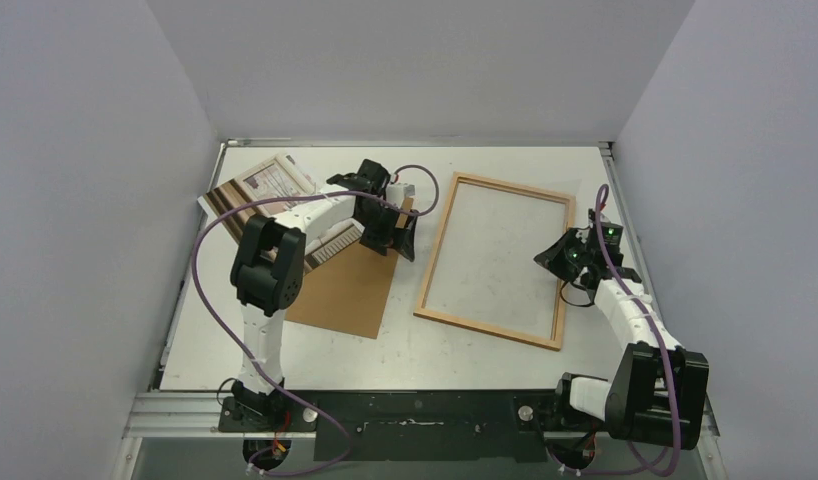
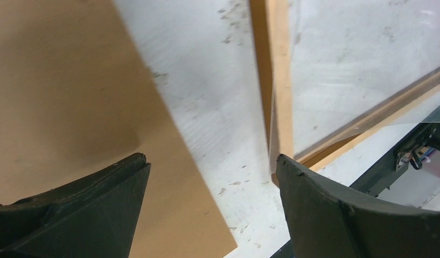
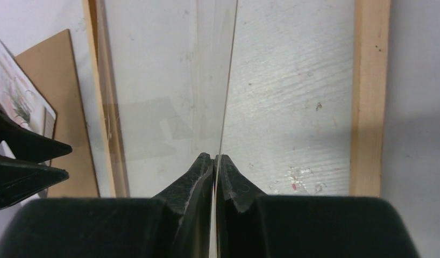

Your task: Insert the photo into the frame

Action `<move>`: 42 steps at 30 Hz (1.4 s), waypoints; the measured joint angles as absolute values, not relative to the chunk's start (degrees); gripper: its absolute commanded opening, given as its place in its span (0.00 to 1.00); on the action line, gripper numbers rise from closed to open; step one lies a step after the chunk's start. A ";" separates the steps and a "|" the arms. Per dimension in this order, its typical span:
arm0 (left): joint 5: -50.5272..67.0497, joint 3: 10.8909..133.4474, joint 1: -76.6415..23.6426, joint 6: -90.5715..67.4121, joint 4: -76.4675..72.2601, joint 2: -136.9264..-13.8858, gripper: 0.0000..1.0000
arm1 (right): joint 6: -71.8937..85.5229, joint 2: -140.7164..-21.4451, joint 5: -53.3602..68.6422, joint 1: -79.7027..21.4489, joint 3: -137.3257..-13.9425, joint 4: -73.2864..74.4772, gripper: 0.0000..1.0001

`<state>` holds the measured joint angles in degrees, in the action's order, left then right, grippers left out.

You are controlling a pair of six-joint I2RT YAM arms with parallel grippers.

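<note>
The frame (image 1: 434, 252) lies flat right of centre, its wooden rails showing in the left wrist view (image 2: 280, 80) and the right wrist view (image 3: 369, 97). A thin clear pane (image 3: 207, 80) stands over the frame's opening. My right gripper (image 1: 553, 258) (image 3: 217, 157) is shut on the pane's right edge at the frame's right rail. The photo (image 1: 275, 180) (image 3: 13, 97) lies at the back left, partly under the left arm. My left gripper (image 1: 390, 240) (image 2: 211, 161) hangs open and holds nothing, above the gap between the backing sheet and the frame's left rail.
A plain brown backing sheet (image 1: 345, 290) (image 2: 62, 80) lies left of the frame, under the left arm and partly beneath the photo. White walls close in the table on three sides. The arm bases stand at the near edge.
</note>
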<state>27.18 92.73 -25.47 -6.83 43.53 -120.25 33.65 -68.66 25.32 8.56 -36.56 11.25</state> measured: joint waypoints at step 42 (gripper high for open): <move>8.14 112.12 -36.95 -8.03 37.15 -135.06 0.44 | 35.40 -61.80 26.61 8.40 -40.14 18.37 0.05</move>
<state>8.14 112.12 -36.95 -8.03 37.15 -135.06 35.40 -61.80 26.61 8.40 -40.14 18.37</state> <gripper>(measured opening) 0.516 0.062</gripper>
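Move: The left rail of the frame, at the spot the open left hand goes for, lies about 6 cm ahead of that hand, 9 cm to its right and 4 cm below. The brown board is about 13 cm left and 2 cm back of the same hand, 5 cm down. From the right hand, already pinching the clear sheet, that rail spot is some 23 cm left, 5 ahead and 9 below; the right rail is about 7 cm right, level and equally low. The frame's left rail is approached by the left hand, which swings right about 9 cm, then forward some 6 cm and a little down; the fingers half close around the rail, right finger at its inner side, while the fingertips tilt forward about 20 degrees. The clear sheet stays pinched in the right hand, which lifts its edge some 4 cm and then holds. ##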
